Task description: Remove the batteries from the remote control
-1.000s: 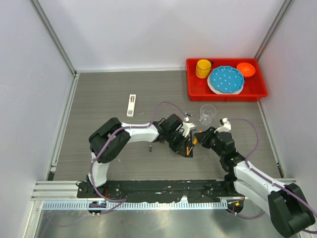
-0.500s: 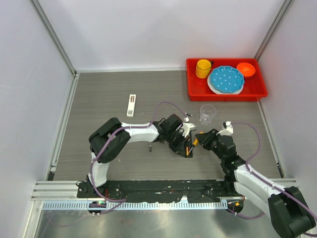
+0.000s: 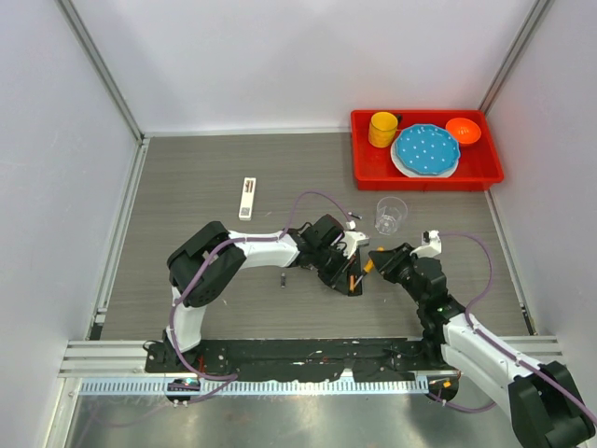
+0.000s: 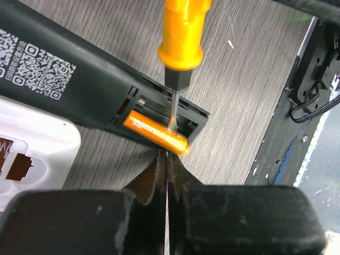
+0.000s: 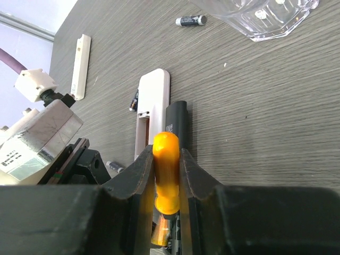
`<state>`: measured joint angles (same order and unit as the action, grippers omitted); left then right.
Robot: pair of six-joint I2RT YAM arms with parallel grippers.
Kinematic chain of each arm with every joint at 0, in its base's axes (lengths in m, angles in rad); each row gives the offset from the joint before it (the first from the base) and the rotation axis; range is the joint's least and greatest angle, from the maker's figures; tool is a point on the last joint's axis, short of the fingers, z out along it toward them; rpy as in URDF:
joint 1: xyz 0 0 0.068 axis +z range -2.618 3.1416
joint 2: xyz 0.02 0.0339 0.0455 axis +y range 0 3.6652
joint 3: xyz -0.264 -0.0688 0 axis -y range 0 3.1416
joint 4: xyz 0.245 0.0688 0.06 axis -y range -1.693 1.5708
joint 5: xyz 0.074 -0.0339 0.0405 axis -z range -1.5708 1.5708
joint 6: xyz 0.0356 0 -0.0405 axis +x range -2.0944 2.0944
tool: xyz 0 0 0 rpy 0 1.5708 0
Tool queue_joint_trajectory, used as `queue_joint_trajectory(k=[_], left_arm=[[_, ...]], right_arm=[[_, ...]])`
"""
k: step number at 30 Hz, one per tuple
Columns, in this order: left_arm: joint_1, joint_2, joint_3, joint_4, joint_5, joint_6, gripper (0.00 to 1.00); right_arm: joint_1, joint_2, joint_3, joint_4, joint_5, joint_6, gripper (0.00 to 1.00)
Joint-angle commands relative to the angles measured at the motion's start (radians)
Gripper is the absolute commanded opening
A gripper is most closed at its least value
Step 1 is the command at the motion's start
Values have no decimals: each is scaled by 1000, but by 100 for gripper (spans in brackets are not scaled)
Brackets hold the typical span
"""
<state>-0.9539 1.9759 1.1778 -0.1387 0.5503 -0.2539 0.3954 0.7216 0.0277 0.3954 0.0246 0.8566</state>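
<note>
A black remote control (image 4: 69, 79) lies on the table with its battery bay open. One orange battery (image 4: 154, 132) sits in the bay, its near end raised at the edge. My right gripper (image 5: 166, 151) is shut on the orange handle of a screwdriver (image 5: 166, 164), and the screwdriver's metal tip (image 4: 172, 114) rests on that battery. My left gripper (image 4: 167, 155) is shut with nothing in it, its tips right at the bay's edge under the battery's end. Loose dark batteries (image 5: 190, 20) (image 5: 134, 100) (image 5: 114, 167) lie on the table.
A white remote (image 5: 151, 114) lies alongside the black one. A clear plastic cup (image 3: 391, 215) stands just behind the grippers. A white battery cover (image 3: 246, 198) lies to the far left. The red tray (image 3: 368, 168) at the back right holds a yellow cup, blue plate and orange bowl.
My left gripper's jaws have closed the last small gap. The right wrist has shifted slightly toward the near right, still holding the screwdriver.
</note>
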Motion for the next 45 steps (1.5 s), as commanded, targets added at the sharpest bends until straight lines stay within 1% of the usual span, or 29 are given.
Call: queue_joint_trajectory(k=[1,6,9,20,21,24,27,28,29,30,31,32,34,35,36,37,38,39,45], left_arm=[[-11,40,5,-29,-52,25,3],[-11,34,5,-32,-59,28,3],[-11,26,-4,-29,-70,28,6],[-13,-5,-29,1,-84,28,20],[-11,-15,-33,5,-89,27,22],[-11,-38,-52,22,-102,28,24],[-11,-93,-105,72,-141,31,34],[-11,-130,-121,82,-157,38,36],[-11,-147,-136,94,-202,39,37],[-13,-169,-164,114,-228,38,41],[-11,-205,-178,123,-252,39,43],[-11,-227,-191,131,-304,39,47],[-13,-279,-233,166,-358,39,52],[-11,-297,-259,175,-384,39,57],[-11,-310,-270,186,-442,38,58],[-11,-339,-277,191,-470,32,60],[-11,-351,-294,195,-493,28,68],[-11,-367,-303,209,-530,27,71],[-11,-466,-377,258,-679,12,85]], right_arm=[[11,-27,-23,172,-49,61,1],[11,-30,-22,197,-90,-33,1],[11,-34,-6,152,-83,-56,1],[11,-51,8,97,-52,-67,1],[11,-54,11,91,-52,-67,1],[11,-59,21,73,-54,-71,1],[11,-71,23,69,-49,-74,1],[11,-77,24,62,-48,-73,1],[11,-83,29,48,-45,-76,1],[11,-96,31,43,-45,-76,1],[11,-102,32,39,-42,-77,1],[10,-108,35,28,-35,-80,1],[10,-122,37,17,-28,-82,1],[11,-125,43,4,-28,-83,1],[10,-126,46,-3,-28,-88,1],[10,-123,49,-6,-28,-90,1],[11,-122,54,-7,-28,-93,1],[10,-120,54,-7,-28,-93,1],[11,-103,52,0,-28,-93,1]])
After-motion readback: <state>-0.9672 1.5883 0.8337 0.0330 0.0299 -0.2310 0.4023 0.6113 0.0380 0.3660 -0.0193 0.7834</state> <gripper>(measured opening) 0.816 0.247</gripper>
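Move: The orange battery, still in the black remote's open compartment, lies right by the left hand's shut fingertips, about 1 cm ahead and 1 cm to the right. The black remote's middle is some 4 cm ahead and 2 cm right of that hand, the white remote's about 10 cm ahead and 2 cm left, both roughly 1 cm lower. From the right hand, gripping the yellow screwdriver, the battery is about 7 cm back, 6 cm left and 6 cm below. Upwards with a quick jerk of some 2.5 cm and a slight upward tilt, the right hand levers with the screwdriver tip at the battery, then stays there, keeping its grip. The left hand at first stays low beside the remote as its fingers begin to part, then sweeps left about 7 cm, forward and up, away from the battery, opening wide and swinging its fingertips forward some 30 degrees. ##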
